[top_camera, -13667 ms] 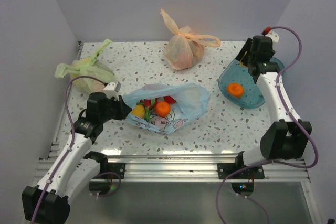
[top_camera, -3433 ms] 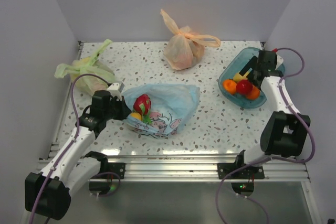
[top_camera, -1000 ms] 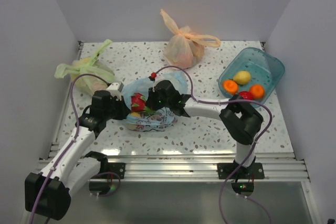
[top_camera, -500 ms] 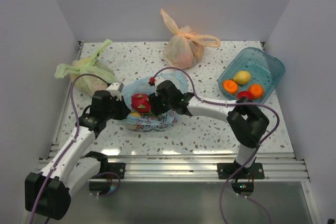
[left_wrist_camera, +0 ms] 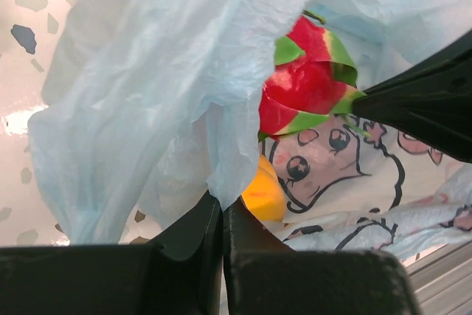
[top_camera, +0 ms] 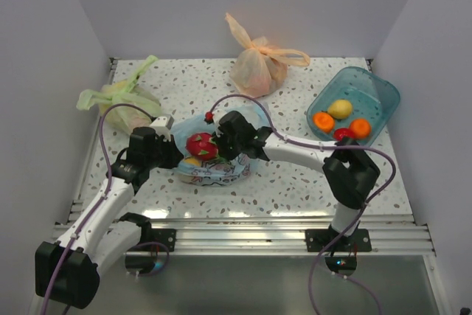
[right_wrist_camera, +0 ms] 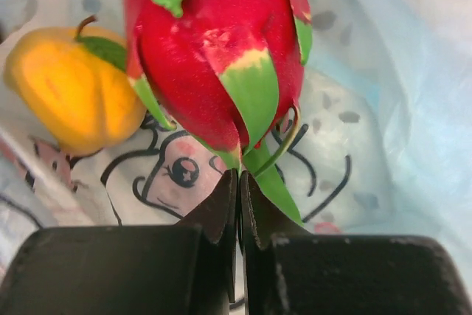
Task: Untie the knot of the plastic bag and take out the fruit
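Note:
The light blue plastic bag (top_camera: 234,170) with its cartoon print lies open at the table's middle left. My left gripper (top_camera: 169,154) is shut on the bag's thin left edge (left_wrist_camera: 221,160), holding it up. My right gripper (top_camera: 223,145) reaches into the bag from the right. It is shut on a green leaf (right_wrist_camera: 276,182) at the base of a red fruit (right_wrist_camera: 214,57), which sits just above the bag's printed floor (top_camera: 200,145). A yellow fruit (right_wrist_camera: 70,90) lies beside it inside the bag (left_wrist_camera: 262,191). The knot is out of view.
A teal tray (top_camera: 377,92) at the right holds orange, yellow and red fruit. A knotted orange bag (top_camera: 258,68) stands at the back centre, a knotted green bag (top_camera: 122,101) at the back left. Walls close in on three sides.
My right gripper has shut on the red fruit's leaf, and the fruit sits about where it was. The left arm has kept its hold and not moved.

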`<act>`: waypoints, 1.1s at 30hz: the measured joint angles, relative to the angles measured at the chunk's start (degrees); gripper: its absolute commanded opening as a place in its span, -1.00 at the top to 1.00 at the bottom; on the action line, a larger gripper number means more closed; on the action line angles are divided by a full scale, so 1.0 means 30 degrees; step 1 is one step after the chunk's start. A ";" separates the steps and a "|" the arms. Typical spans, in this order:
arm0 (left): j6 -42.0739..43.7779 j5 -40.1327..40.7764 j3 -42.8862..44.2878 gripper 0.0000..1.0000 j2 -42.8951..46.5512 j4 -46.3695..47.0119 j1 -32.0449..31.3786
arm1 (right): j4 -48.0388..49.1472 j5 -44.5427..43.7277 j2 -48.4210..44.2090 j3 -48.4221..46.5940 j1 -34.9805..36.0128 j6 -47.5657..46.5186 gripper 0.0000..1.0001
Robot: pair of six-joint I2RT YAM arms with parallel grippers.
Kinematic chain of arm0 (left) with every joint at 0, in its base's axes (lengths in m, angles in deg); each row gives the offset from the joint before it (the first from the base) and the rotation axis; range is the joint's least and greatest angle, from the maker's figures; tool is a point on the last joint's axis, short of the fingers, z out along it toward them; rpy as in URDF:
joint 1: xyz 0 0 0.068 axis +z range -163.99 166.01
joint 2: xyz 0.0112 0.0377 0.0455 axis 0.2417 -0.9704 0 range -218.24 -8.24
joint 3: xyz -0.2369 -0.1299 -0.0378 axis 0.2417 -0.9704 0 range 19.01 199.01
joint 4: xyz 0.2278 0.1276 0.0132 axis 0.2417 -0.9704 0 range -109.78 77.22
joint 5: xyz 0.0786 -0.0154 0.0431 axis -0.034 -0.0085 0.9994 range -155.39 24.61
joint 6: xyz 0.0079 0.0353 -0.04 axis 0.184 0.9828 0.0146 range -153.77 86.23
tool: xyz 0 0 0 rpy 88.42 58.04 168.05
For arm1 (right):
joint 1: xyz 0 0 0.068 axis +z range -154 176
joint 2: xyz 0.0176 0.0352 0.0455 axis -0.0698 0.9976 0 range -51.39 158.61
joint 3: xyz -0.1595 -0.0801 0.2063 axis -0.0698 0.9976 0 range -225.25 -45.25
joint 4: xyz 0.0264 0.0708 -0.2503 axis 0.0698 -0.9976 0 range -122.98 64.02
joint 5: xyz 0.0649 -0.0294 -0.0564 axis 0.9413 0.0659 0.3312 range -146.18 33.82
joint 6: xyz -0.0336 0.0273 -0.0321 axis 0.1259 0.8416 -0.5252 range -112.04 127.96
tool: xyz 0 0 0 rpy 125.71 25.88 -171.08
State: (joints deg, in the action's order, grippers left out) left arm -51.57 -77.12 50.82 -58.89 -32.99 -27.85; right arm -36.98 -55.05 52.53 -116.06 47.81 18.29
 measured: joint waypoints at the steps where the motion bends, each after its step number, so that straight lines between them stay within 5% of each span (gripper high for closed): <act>1: 0.0007 0.0000 0.0000 0.88 0.0000 0.0000 0.0000 | -0.0342 0.0058 -0.0299 0.0000 0.0000 -0.0204 1.00; 11: -0.0007 0.0474 0.0000 0.88 0.0007 -0.0007 0.0000 | -0.3628 0.1566 -0.5136 -0.0146 -0.0036 -0.1989 1.00; 21: -0.0007 0.0568 0.0000 0.88 -0.0007 -0.0015 0.0000 | -0.3490 0.3483 -0.8276 -0.1151 -0.0619 -0.1931 1.00; 27: -0.0007 0.0568 0.0000 0.89 -0.0007 -0.0015 0.0000 | -0.1894 0.2106 -1.0098 -0.1639 -0.4401 -0.1056 1.00; 33: -0.0007 0.0568 0.0000 0.88 0.0000 -0.0022 0.0000 | -0.1625 -0.2375 -1.0353 -0.2025 -0.9092 -0.0270 1.00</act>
State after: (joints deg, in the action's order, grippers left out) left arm -51.59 -75.42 50.82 -58.89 -33.05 -27.85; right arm -41.86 -62.18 21.47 -122.13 20.53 17.48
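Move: The teal tray lies about 42 cm to the right of my right hand, 14 cm ahead and a few centimetres lower. Close by, the mango in the blue bag sits some 8 cm to that hand's left and 2 cm back; the orange bag stands 25 cm ahead and 12 cm right, and the tray's pear 14 cm ahead and 39 cm right. From my left hand the tray is roughly 55 cm right and 17 cm ahead. With the dragon fruit already pinched by its green leafy end, I draw my right hand up out of the blue bag, easing back a little, then swing it right and forward towards the teal tray while still climbing, ending some 27 cm higher. My wrist tips upward and turns clockwise, around 30 degrees each; my left hand keeps its pinch on the bag's edge. ##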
